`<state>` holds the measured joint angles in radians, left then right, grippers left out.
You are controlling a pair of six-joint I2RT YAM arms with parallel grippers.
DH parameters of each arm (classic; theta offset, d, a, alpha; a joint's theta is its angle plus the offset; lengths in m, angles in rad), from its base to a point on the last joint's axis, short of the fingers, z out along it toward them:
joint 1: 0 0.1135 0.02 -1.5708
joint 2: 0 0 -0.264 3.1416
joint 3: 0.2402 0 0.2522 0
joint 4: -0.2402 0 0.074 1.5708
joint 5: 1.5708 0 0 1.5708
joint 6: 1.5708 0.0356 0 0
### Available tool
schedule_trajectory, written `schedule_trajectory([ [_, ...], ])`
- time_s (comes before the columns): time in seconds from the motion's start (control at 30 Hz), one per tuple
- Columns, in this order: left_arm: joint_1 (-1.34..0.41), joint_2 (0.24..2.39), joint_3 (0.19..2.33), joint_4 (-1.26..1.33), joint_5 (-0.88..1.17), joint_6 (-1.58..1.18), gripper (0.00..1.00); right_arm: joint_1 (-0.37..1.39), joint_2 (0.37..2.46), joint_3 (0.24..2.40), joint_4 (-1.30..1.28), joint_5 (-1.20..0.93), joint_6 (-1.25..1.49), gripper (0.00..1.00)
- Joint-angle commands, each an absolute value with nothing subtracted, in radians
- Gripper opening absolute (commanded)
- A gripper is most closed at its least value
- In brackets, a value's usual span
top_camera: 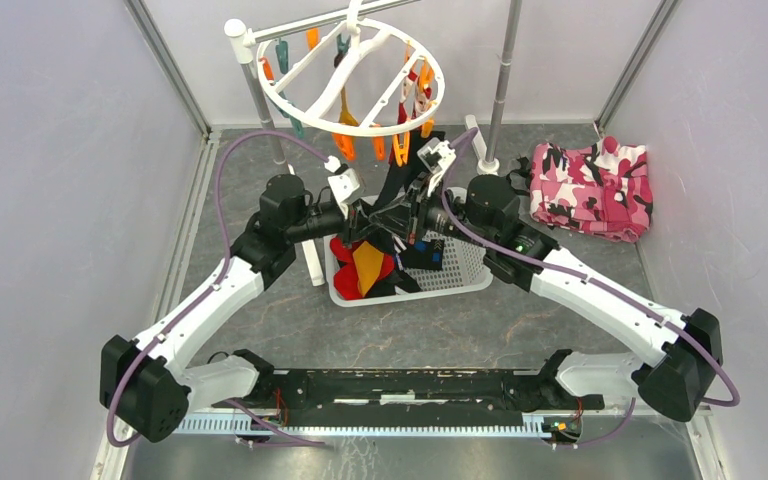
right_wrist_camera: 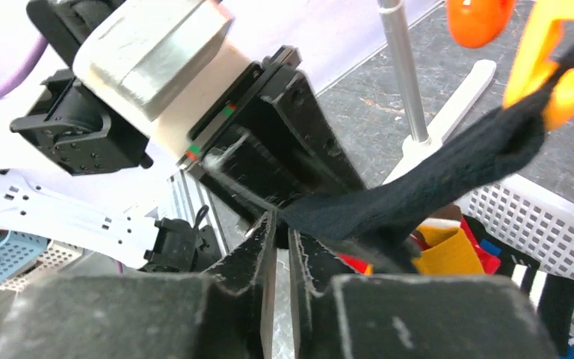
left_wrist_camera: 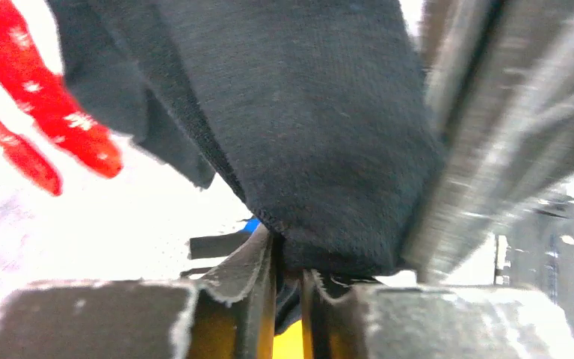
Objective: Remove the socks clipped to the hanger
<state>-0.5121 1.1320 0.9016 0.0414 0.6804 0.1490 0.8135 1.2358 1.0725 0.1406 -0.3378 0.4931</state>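
The white ring hanger [top_camera: 344,100] hangs at the back with orange and teal clips. One black sock [top_camera: 397,185] is still held by an orange clip [right_wrist_camera: 560,82] and stretches down over the basket. My left gripper [left_wrist_camera: 288,258] is shut on the sock's [left_wrist_camera: 306,112] lower edge. My right gripper [right_wrist_camera: 282,224] is beside it, jaws a narrow slit apart, pinching the sock's [right_wrist_camera: 433,179] end at the tips. Both grippers meet above the basket, left [top_camera: 365,215] and right [top_camera: 415,215]. Red [top_camera: 345,270] and mustard-yellow [top_camera: 368,262] socks lie in the basket.
The white perforated basket [top_camera: 460,283] sits on the table under both grippers. A pink camouflage cloth [top_camera: 595,188] lies at the back right. The rack's poles [top_camera: 500,80] stand behind the basket, one [right_wrist_camera: 400,67] close by in the right wrist view.
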Motion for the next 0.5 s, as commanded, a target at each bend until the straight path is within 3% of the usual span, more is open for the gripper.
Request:
schedule_trajectory([
  [0.0, -0.502, 1.118, 0.924, 0.076, 0.538, 0.166, 0.10, 0.839, 1.222, 1.161, 0.065, -0.323, 0.479, 0.27],
  [0.07, -0.502, 1.114, 0.920, 0.074, 0.511, 0.161, 0.04, 0.832, 1.217, 1.223, -0.051, -0.248, 0.416, 0.44],
  [0.23, -0.502, 1.102, 0.900, 0.074, 0.482, 0.174, 0.02, 0.745, 1.210, 1.347, -0.241, -0.131, 0.374, 0.69],
  [0.47, -0.502, 1.091, 0.881, 0.067, 0.475, 0.180, 0.02, 0.638, 1.234, 1.415, -0.254, -0.106, 0.376, 0.70],
])
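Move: The right hand still pinches the black sock's lower part. The orange clip on that sock is about 10 cm ahead of it, 3 cm right and 6 cm above. An empty orange clip hangs some 4 cm to the left of this one; the other black sock hangs about 7 cm farther out than it and 7 cm right. From the left hand, the sock's lower end lies right at the closing fingers; its clip is some 11 cm ahead, 6 cm right and 6 cm above. Rightwards, forward and up, after a brief pause, the right hand opens off the black sock's lower part and swings some 11 cm towards the orange clip, turning clockwise about 20 degrees with its fingers spread. The left hand finishes shutting on the sock, easing about 3 cm forward and slightly left as it turns a little counter-clockwise. ##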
